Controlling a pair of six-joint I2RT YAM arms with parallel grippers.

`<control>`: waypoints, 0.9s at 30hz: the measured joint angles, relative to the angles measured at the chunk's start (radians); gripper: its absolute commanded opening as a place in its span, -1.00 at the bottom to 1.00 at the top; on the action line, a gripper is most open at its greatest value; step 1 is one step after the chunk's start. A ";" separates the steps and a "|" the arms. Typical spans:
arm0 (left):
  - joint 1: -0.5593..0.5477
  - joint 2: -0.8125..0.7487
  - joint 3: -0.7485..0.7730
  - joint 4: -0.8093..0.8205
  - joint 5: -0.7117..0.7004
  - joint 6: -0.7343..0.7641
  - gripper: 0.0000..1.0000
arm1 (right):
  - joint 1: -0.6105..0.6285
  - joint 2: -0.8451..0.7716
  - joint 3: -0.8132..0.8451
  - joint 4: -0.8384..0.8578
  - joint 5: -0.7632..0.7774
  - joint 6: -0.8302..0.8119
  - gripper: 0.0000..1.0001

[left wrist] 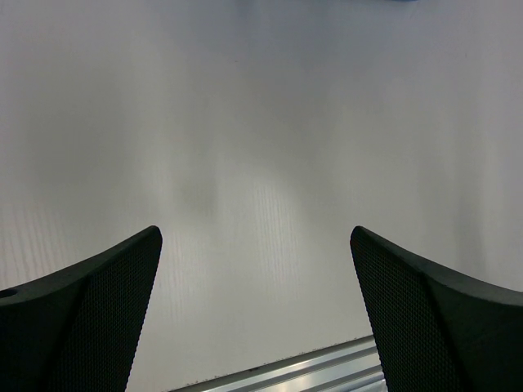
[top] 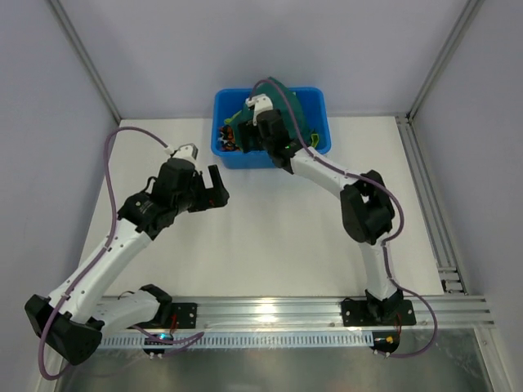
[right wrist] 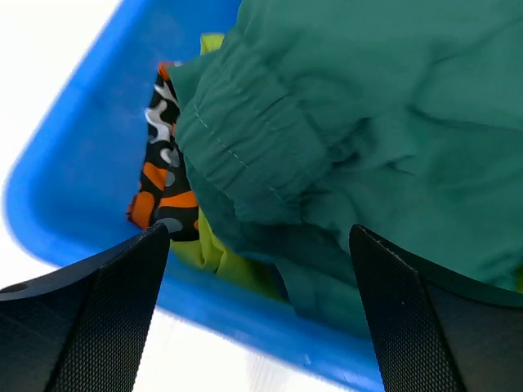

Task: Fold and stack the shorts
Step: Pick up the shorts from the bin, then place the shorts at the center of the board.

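Observation:
Three shorts lie heaped in the blue tub [top: 319,104] at the back of the table. Dark teal-green shorts [right wrist: 368,139] are on top, with lime yellow-green shorts [right wrist: 221,255] under them and camouflage shorts [right wrist: 163,188] at the left. In the top view the teal shorts [top: 304,110] show beside the right arm. My right gripper [right wrist: 257,314] hangs open over the tub, its jaws wide apart and holding nothing. My left gripper [left wrist: 255,318] is open above the bare white table [left wrist: 261,163], left of the tub, also seen from above as the left gripper [top: 214,189].
An aluminium rail [top: 278,310] runs along the near edge where both arm bases are bolted. A second rail [top: 429,204] lines the right side. Grey walls enclose the table.

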 measured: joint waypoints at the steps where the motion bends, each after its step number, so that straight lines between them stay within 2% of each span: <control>1: 0.000 -0.003 -0.013 0.000 0.000 -0.004 0.98 | 0.000 0.049 0.027 0.006 -0.007 -0.017 0.87; 3: 0.000 -0.005 -0.034 0.000 0.000 -0.010 0.98 | 0.000 0.157 0.110 0.000 -0.009 -0.044 0.83; 4: 0.000 -0.006 -0.044 0.000 0.000 -0.011 0.98 | 0.000 0.211 0.166 -0.001 -0.006 -0.053 0.46; 6: 0.000 -0.008 -0.059 -0.001 0.000 -0.020 0.97 | 0.000 0.299 0.272 0.005 0.010 -0.074 -0.06; 7: 0.000 -0.008 -0.062 -0.002 0.000 -0.026 0.97 | 0.000 0.322 0.305 0.006 0.020 -0.082 -0.47; 8: 0.000 -0.008 -0.062 -0.003 0.000 -0.028 0.96 | -0.001 0.339 0.332 0.006 0.039 -0.100 -0.79; 9: 0.000 -0.008 -0.062 -0.003 -0.001 -0.029 0.96 | -0.002 0.344 0.346 0.005 0.053 -0.113 -0.93; 13: 0.000 -0.015 -0.062 -0.007 -0.009 -0.035 0.96 | -0.008 0.312 0.357 0.016 0.110 -0.151 -0.93; 16: 0.000 -0.024 -0.045 -0.015 -0.010 -0.035 0.96 | -0.011 0.190 0.273 0.010 0.109 -0.185 -0.93; 18: 0.000 -0.024 -0.016 -0.019 -0.010 -0.029 0.96 | -0.011 0.068 0.202 -0.011 0.093 -0.196 -0.92; 24: 0.000 0.012 0.160 -0.029 0.015 0.031 0.98 | -0.013 -0.454 0.071 -0.153 0.031 -0.205 -0.93; 27: 0.001 0.026 0.255 -0.029 0.085 0.062 0.98 | -0.008 -0.730 0.043 -0.230 -0.003 -0.197 -0.93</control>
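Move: Just 6 cm ahead of the right hand, some 4 cm to its right and 8 cm below, is the middle of the teal shorts. The blue bin around them is centred about 5 cm ahead, 5 cm right and 12 cm down; the patterned cloth lies about 3 cm ahead and 6 cm left, roughly 12 cm below. From the left hand the shorts are about 26 cm ahead, 13 cm right and 11 cm lower. Reaching forward and down about 7 cm each way into the bin, the open right hand shuts its fingers on the teal shorts. Without stopping it swings up nearly 40 cm from its lowest point, back and to the right, pulling the pinched shorts out as its fingers tip upward some 30 degrees. The open, empty left hand dips slightly, then rises to about 9 cm above its start. ##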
